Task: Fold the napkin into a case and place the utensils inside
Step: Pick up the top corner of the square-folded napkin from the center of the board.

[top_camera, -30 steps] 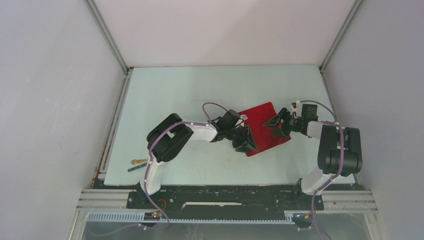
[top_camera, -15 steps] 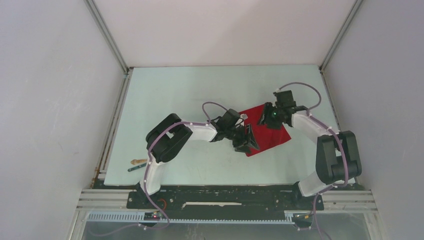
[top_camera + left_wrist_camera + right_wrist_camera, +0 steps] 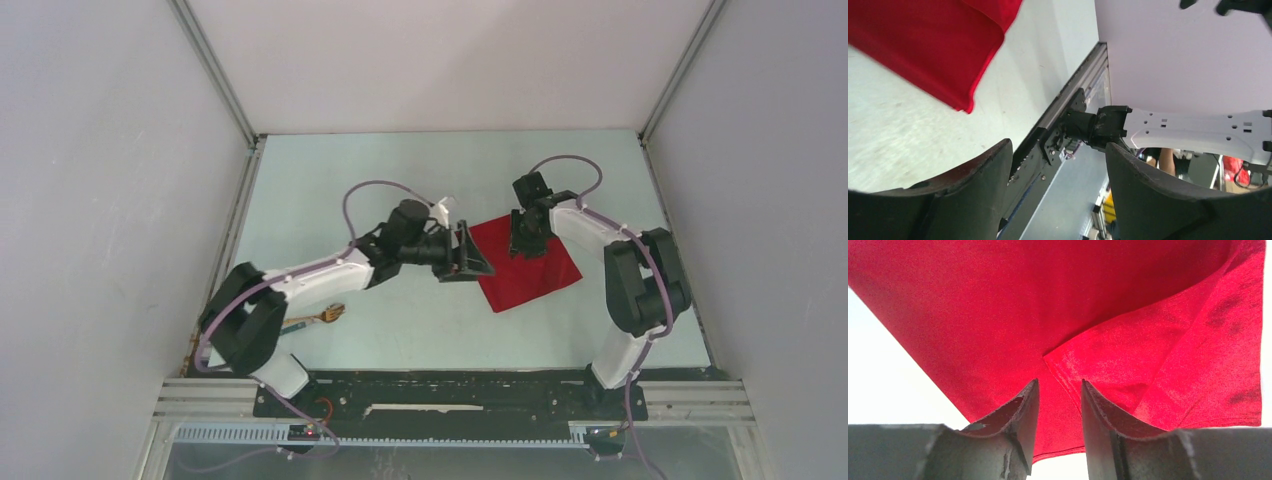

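Observation:
The red napkin (image 3: 540,275) lies on the pale table, one flap folded over itself (image 3: 1158,355). My right gripper (image 3: 526,238) hangs over its far left part. Its jaws (image 3: 1060,385) stand a narrow gap apart just above the cloth near the flap's corner, gripping nothing. My left gripper (image 3: 470,262) is beside the napkin's left edge, open and empty (image 3: 1058,165). In the left wrist view the napkin (image 3: 923,45) is at the upper left. A wooden fork (image 3: 328,314) lies by the left arm's forearm, partly under it.
The left arm stretches across the table's left half. Metal frame rails (image 3: 225,250) run along the table's sides and front (image 3: 1068,107). White walls close in the back and both sides.
The left arm has stretched out and drawn its gripper left off the napkin, opening wider. The right gripper has moved to the napkin's far left part, its jaws narrowing. The fork's head has come into view.

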`<state>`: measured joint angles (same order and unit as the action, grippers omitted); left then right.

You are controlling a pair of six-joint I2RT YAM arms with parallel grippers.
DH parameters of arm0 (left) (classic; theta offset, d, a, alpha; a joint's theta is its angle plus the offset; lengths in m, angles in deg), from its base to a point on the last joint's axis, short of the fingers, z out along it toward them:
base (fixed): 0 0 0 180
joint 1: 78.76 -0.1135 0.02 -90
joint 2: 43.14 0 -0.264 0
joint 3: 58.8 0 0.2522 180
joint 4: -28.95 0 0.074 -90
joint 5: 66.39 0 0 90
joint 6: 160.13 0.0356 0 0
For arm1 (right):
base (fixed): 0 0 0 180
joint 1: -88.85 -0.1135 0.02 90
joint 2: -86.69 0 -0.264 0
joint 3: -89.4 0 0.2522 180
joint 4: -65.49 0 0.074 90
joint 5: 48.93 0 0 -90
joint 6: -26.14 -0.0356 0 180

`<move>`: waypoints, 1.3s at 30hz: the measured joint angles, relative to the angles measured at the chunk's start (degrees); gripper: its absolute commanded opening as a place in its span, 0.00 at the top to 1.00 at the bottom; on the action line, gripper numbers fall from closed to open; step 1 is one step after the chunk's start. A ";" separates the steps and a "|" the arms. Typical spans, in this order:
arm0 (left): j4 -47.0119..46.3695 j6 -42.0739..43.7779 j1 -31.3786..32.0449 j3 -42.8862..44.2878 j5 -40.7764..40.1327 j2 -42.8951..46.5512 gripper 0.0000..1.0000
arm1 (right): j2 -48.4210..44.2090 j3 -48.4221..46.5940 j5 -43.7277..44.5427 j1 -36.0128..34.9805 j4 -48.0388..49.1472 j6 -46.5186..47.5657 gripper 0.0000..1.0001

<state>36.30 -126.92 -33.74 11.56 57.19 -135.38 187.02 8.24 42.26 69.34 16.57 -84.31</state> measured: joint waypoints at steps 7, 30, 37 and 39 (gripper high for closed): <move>5.75 4.79 -7.02 -8.15 -2.32 10.86 0.25 | 3.17 -3.43 1.90 -2.36 -3.30 0.00 0.52; 10.91 8.37 -9.05 -11.74 -3.02 14.93 0.25 | 9.09 -6.14 5.86 -3.52 -5.16 -0.44 0.65; 10.88 8.31 -9.05 -11.74 -2.97 14.93 0.25 | 9.09 -6.16 6.05 -3.56 -4.26 -0.48 0.79; 10.86 8.28 -9.05 -11.74 -2.95 14.93 0.25 | 9.09 -6.16 6.08 -3.56 -4.17 -0.46 0.85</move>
<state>47.16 -118.64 -42.79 -0.18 54.24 -120.45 196.11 2.08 48.34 65.78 12.39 -84.76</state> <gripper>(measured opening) 0.750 0.228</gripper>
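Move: The napkin's top corner, the loose flap tip near the middle of the folded square, lies about 3 cm below the right hand's fingertips and 1 cm to their left. From that hand the square's near corner is some 13 cm back and 5 cm left, its right corner about 5 cm back and 15 cm right, both about 4 cm down. From the left hand the flap tip lies roughly 8 cm ahead, 11 cm right and 15 cm below. The flap tip comes between the right fingers as the half-open hand sinks about 3 cm onto it, easing slightly left on the way and tilting some 10 degrees; once down, the hand stays put and closes to pinch the cloth. Meanwhile the left hand, open and empty, draws about 9 cm left and slightly down, away from the napkin, then waits. ##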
